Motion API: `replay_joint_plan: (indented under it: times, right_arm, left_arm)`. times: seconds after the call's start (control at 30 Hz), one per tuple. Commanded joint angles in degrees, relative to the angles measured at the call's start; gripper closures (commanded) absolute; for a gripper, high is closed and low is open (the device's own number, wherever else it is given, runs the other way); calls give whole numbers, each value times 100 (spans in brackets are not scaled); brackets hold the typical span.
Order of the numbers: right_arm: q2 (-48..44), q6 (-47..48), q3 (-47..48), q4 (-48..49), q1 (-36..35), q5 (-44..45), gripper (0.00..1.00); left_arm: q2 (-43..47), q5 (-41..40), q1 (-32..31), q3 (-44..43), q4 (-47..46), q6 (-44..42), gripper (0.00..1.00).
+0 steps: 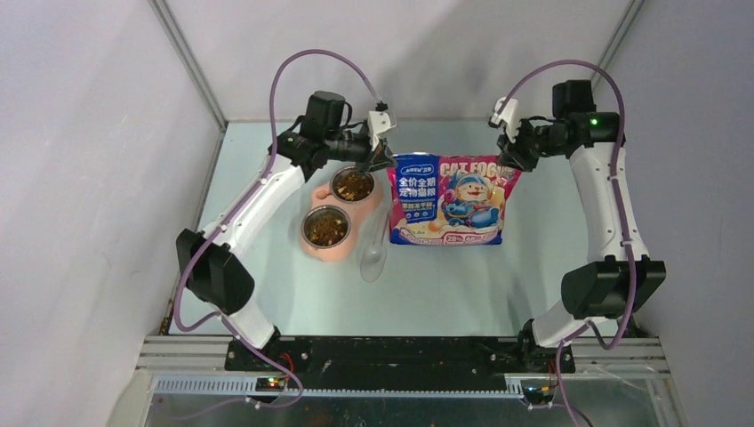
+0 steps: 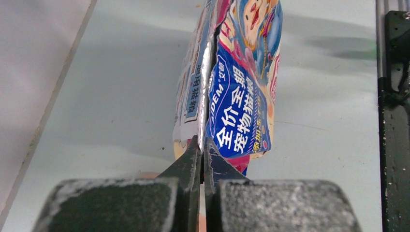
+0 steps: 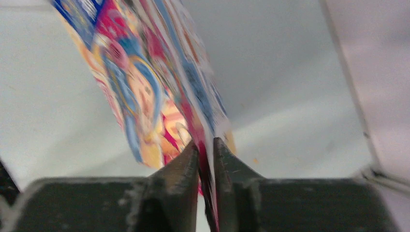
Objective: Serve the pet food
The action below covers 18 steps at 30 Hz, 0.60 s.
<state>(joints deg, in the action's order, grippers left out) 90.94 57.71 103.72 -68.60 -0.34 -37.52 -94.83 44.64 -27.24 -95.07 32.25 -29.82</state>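
Observation:
The pet food, dark-brown kibble, fills two steel bowls (image 1: 353, 185) (image 1: 325, 228) set in a pink stand (image 1: 322, 253) left of centre. A pink, white and blue cat food bag (image 1: 455, 201) hangs upright over the table, held by its two top corners. My left gripper (image 1: 381, 160) (image 2: 203, 141) is shut on the bag's left top corner, high above the table, right of the far bowl. My right gripper (image 1: 509, 160) (image 3: 207, 143) pinches the right top corner. The bag (image 2: 241, 96) is in the middle of the left wrist view and is blurred (image 3: 145, 87) in the right wrist view.
A translucent plastic scoop (image 1: 373, 260) lies on the table just right of the pink stand, below the bag's left bottom corner. Grey walls close in the table at the left, the right and the back.

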Motion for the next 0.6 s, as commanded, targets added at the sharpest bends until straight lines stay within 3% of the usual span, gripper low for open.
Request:
replay_joint_plan:
  times: [0.0, 0.1, 0.17, 0.2, 0.23, 0.27, 0.33, 0.43, 0.57]
  right_arm:
    - [-344, 96, -16, 175, 510, 741, 74]
    - [-431, 254, -105, 130, 654, 653, 99]
    - [-462, 190, -111, 145, 695, 660, 98]
    - [-474, 127, -121, 189, 700, 681, 93]
    - [-486, 91, -131, 220, 701, 749, 77]
    - [-539, 41, -172, 300, 717, 770, 70]
    - [-629, -7, -258, 396, 769, 739, 66]
    - [-765, -375, -264, 546, 902, 594, 60]
    - [-746, -1548, 198, 648, 1388, 294, 39]
  left_arm:
    - [351, -225, 277, -189, 113, 82, 100]
    - [340, -216, 294, -188, 97, 105, 100]
    - [329, -210, 302, -200, 82, 116, 100]
    - [327, -210, 311, -221, 81, 124, 100]
    - [307, -213, 313, -231, 82, 138, 100]
    - [303, -216, 316, -256, 77, 162, 100]
    - [291, -265, 322, -303, 35, 306, 96]
    - [354, -416, 386, -410, -62, 627, 76]
    - [637, -519, 845, -388, -121, 1085, 64]
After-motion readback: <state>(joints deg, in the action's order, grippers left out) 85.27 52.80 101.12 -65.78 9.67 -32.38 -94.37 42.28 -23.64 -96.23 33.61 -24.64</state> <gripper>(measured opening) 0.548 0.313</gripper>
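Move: The cat food bag stands between the hands, its top edge at their height. Its middle is about 12 cm right of the left hand and 10 cm left of the right, some 4 cm back and 11 cm below both; the left hand pinches the top left corner. The far bowl lies 8 cm left and 4 cm ahead of the left hand, 20 cm down; the scoop 3 cm left and 12 cm back of it, 21 cm down. Rightward along the last stretch of the bag's top edge and off its right corner goes the right hand, about 7.5 cm, nipping nearly shut once more, then opening to about half, turning some 15 degrees clockwise and lifting slightly at the end. The left hand keeps its pinch at first, then opens about a third and backs off left and a little forward, some 3 cm, freeing the corner. ##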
